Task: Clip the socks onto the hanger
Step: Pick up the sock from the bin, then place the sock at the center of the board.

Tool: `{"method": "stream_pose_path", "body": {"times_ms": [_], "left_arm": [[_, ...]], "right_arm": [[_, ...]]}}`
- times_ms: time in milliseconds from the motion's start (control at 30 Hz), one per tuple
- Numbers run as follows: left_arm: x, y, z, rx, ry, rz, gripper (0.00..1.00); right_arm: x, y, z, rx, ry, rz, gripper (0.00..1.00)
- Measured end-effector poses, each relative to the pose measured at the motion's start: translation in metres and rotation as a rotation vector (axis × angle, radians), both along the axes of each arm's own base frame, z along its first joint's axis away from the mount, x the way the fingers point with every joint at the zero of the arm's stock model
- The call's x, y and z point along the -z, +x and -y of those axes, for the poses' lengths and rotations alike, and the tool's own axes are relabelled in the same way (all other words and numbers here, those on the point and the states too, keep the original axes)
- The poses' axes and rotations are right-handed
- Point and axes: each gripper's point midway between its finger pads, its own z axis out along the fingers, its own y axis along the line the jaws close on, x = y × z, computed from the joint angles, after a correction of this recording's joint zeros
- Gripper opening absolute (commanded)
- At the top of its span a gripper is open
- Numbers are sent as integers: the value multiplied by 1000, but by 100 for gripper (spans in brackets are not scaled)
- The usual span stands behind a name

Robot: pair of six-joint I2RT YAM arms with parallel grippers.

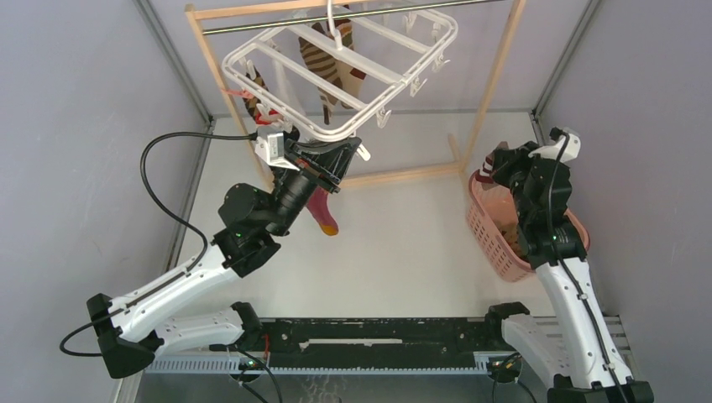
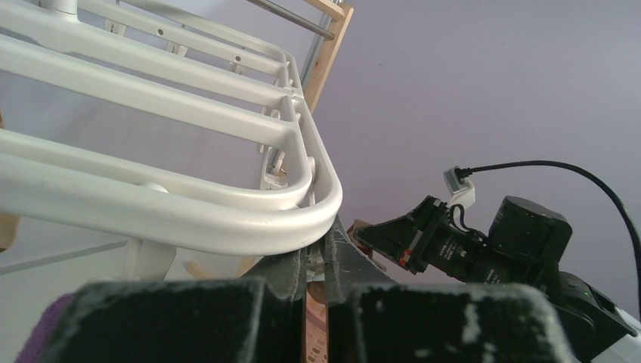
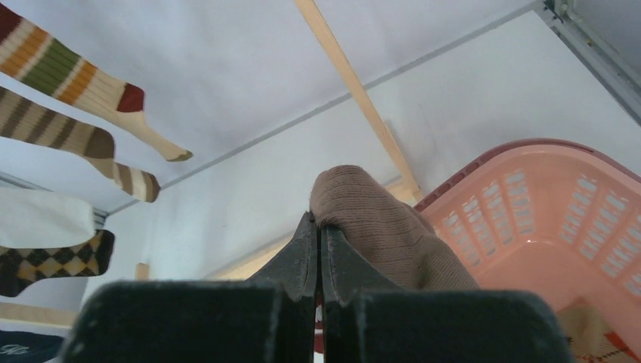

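The white hanger (image 1: 332, 134) hangs tilted from the metal rod, with striped socks (image 1: 323, 59) and an argyle sock (image 1: 252, 92) clipped to it. My left gripper (image 1: 340, 164) is right under its near corner. In the left wrist view the gripper (image 2: 326, 242) is shut on a small white clip (image 2: 329, 261) below the rim (image 2: 227, 219). A pinkish red sock (image 1: 323, 214) hangs just under this gripper; what holds it is hidden. My right gripper (image 1: 495, 164) is above the basket. In the right wrist view the gripper (image 3: 319, 219) is shut on a brown sock (image 3: 378, 219).
The pink slotted basket (image 1: 504, 235) stands at the right with more socks inside and also shows in the right wrist view (image 3: 544, 204). The wooden rack's post (image 1: 495, 75) and floor bar (image 1: 411, 175) stand between the arms. Grey walls close in on both sides.
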Motion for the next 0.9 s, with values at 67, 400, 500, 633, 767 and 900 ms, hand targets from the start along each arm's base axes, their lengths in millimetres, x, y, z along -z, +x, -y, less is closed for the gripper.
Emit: {"method": "stream_pose_path", "body": {"times_ms": [67, 400, 500, 633, 767, 900], "left_arm": [[0, 0, 0, 0, 1, -1, 0], [4, 1, 1, -1, 14, -11, 0], [6, 2, 1, -3, 19, -15, 0], [6, 2, 2, -3, 20, -17, 0], [8, 3, 2, -4, 26, -21, 0], [9, 3, 2, -6, 29, -24, 0]], "right_arm": [[5, 3, -3, -14, -14, -16, 0], [38, 16, -119, -382, -96, -111, 0], [54, 15, -153, -477, -113, -146, 10], [84, 23, -176, -535, -114, -217, 70], [126, 29, -188, -565, -129, -323, 83], [135, 28, -187, -567, -140, -347, 82]]}}
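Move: My right hand still holds the brown striped sock, clear of the bin. The patch of bare table it is going to lies about 20 cm to the left, 4 cm ahead and some 31 cm down. The bin's middle is about 9 cm to the right, 2 cm back and 24 cm below, and the rack's foot bar is roughly 10 cm ahead, 17 cm left and 30 cm down. From my left hand that patch is about 12 cm ahead, 13 cm right and 47 cm below. I sweep my right hand left, away from the bin and towards the bare table in front of the rack's foot bar, nearly 19 cm in all, turning it some 30 degrees counter-clockwise. It sinks about 14 cm, mostly late on, while the fingers tip down; they open wide as it drops and let go of the sock above the table. ##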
